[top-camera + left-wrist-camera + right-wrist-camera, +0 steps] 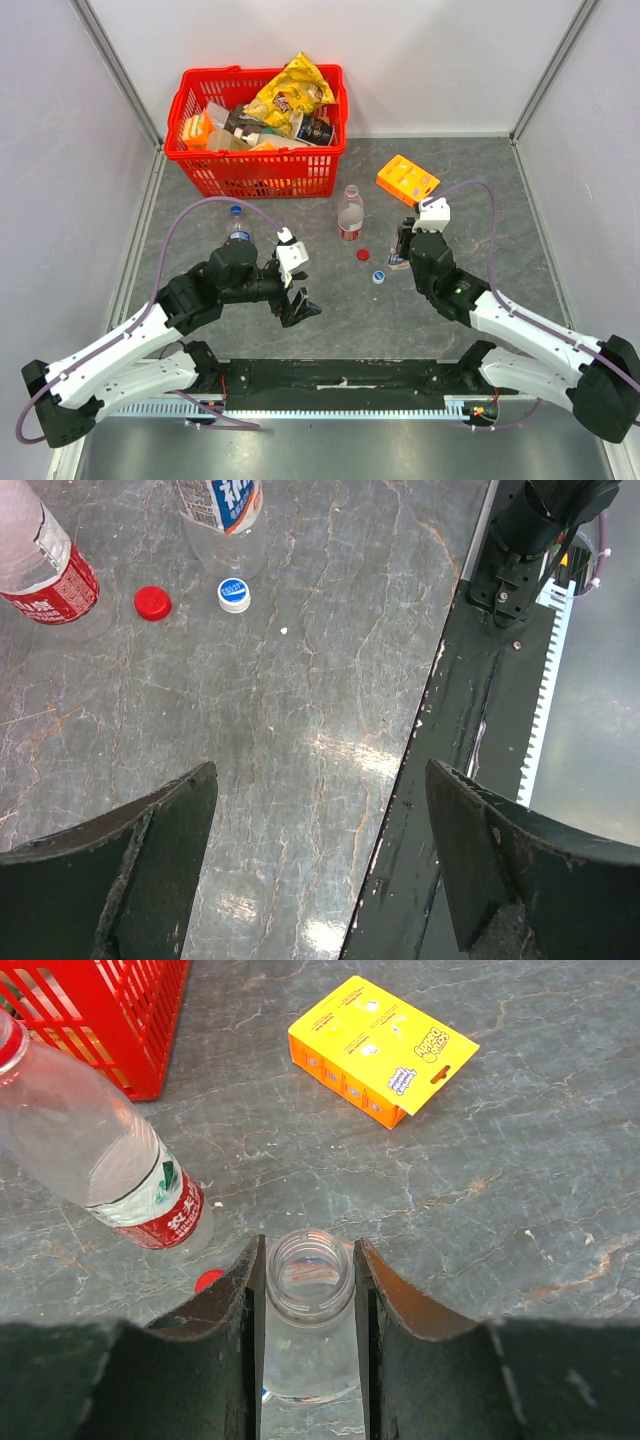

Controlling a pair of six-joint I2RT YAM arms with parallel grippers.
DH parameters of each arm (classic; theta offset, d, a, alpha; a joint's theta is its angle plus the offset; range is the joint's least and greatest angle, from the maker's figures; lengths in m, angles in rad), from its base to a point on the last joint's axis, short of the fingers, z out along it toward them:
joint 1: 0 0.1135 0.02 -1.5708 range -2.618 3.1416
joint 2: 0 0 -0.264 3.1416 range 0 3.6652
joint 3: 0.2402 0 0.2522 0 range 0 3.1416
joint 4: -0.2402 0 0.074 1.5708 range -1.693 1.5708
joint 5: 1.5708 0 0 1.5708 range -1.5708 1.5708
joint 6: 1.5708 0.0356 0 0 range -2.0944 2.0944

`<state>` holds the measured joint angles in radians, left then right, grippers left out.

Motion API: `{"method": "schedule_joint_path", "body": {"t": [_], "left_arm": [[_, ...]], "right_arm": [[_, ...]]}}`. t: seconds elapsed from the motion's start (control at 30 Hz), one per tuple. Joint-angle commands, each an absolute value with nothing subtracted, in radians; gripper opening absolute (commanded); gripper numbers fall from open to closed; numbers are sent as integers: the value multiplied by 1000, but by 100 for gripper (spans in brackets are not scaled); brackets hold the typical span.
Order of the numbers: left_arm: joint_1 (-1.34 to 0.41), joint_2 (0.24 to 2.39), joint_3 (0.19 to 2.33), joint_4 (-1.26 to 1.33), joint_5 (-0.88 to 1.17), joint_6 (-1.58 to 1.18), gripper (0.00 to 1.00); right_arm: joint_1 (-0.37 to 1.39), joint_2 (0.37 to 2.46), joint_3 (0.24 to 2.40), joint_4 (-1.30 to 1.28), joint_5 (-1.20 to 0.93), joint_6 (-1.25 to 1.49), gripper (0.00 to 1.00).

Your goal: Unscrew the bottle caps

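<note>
My right gripper (308, 1280) is shut on the neck of an uncapped clear bottle (310, 1270), which stands upright; the left wrist view shows its blue label (225, 510). From above, this gripper (402, 248) is right of centre. A red cap (362, 254) and a pale cap (379, 277) lie loose on the table, seen again as the red cap (152, 603) and the pale cap (233, 594). The red-labelled bottle (350, 213) stands beside them. A third bottle (238, 232) still wears a blue cap (235, 211) behind my left arm. My left gripper (298, 308) hangs open and empty, jaws wide apart (320, 870).
A red basket (258, 170) full of snack packs stands at the back. An orange box (407, 179) lies flat to its right. The black base rail (480, 730) runs along the near table edge under my left gripper.
</note>
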<state>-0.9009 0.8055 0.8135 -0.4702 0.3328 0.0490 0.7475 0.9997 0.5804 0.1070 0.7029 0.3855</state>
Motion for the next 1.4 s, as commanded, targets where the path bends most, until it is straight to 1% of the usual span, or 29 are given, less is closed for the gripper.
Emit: {"method": "schedule_joint_path", "body": {"t": [0.0, 0.07, 0.17, 0.3, 0.4, 0.47, 0.53, 0.8, 0.87, 1.0, 1.23, 1.37], "left_arm": [[-905, 804, 819, -457, 319, 41, 89], [-905, 802, 819, -457, 316, 40, 89], [-905, 801, 818, -457, 313, 40, 89], [-905, 805, 819, -457, 311, 38, 89], [-907, 805, 819, -457, 305, 37, 89], [-905, 805, 821, -459, 287, 31, 89], [-905, 799, 822, -459, 269, 26, 89], [-905, 787, 821, -459, 155, 11, 89], [-904, 785, 822, -456, 120, -34, 89], [-905, 796, 824, -449, 3, -92, 89], [-905, 905, 839, -497, -303, -271, 89], [-905, 1034, 880, -595, -503, -389, 88]], "right_arm": [[744, 979, 563, 126, 677, 417, 34], [744, 970, 566, 112, 686, 422, 43], [744, 948, 566, 106, 683, 419, 50], [744, 931, 574, 98, 678, 410, 63], [742, 925, 584, 86, 672, 403, 75], [744, 922, 592, 78, 661, 394, 88], [744, 917, 601, 74, 650, 387, 97], [744, 865, 652, 28, 621, 373, 98], [744, 845, 666, 17, 611, 367, 98], [744, 818, 704, -32, 595, 362, 98], [744, 766, 755, -66, 557, 348, 98], [744, 756, 761, -71, 546, 341, 98]]}}
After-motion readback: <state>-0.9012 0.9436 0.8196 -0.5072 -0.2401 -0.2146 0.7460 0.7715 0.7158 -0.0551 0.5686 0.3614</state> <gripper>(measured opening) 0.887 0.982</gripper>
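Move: Lying about 21 cm ahead of the empty left hand, 16 cm to its left and 18 cm below is the blue-capped bottle; the red-label bottle stands some 24 cm ahead and 11 cm to that hand's right. The right fingers are shut on the open clear bottle's neck, its middle straight below by about 9 cm. From the right hand, the loose blue cap is 2 cm back and 5 cm left, the red cap 4 cm ahead and 9 cm left, both 18 cm down. Opening wide, the right fingers let go of the clear bottle's neck, and the hand then rises about 9 cm off it, easing back slightly. The left hand, slow at first and then speeding up, goes forward and left towards the blue-capped bottle, dipping near the end, while it swings some 35 degrees counter-clockwise; its fingers stay open and touch nothing yet. ##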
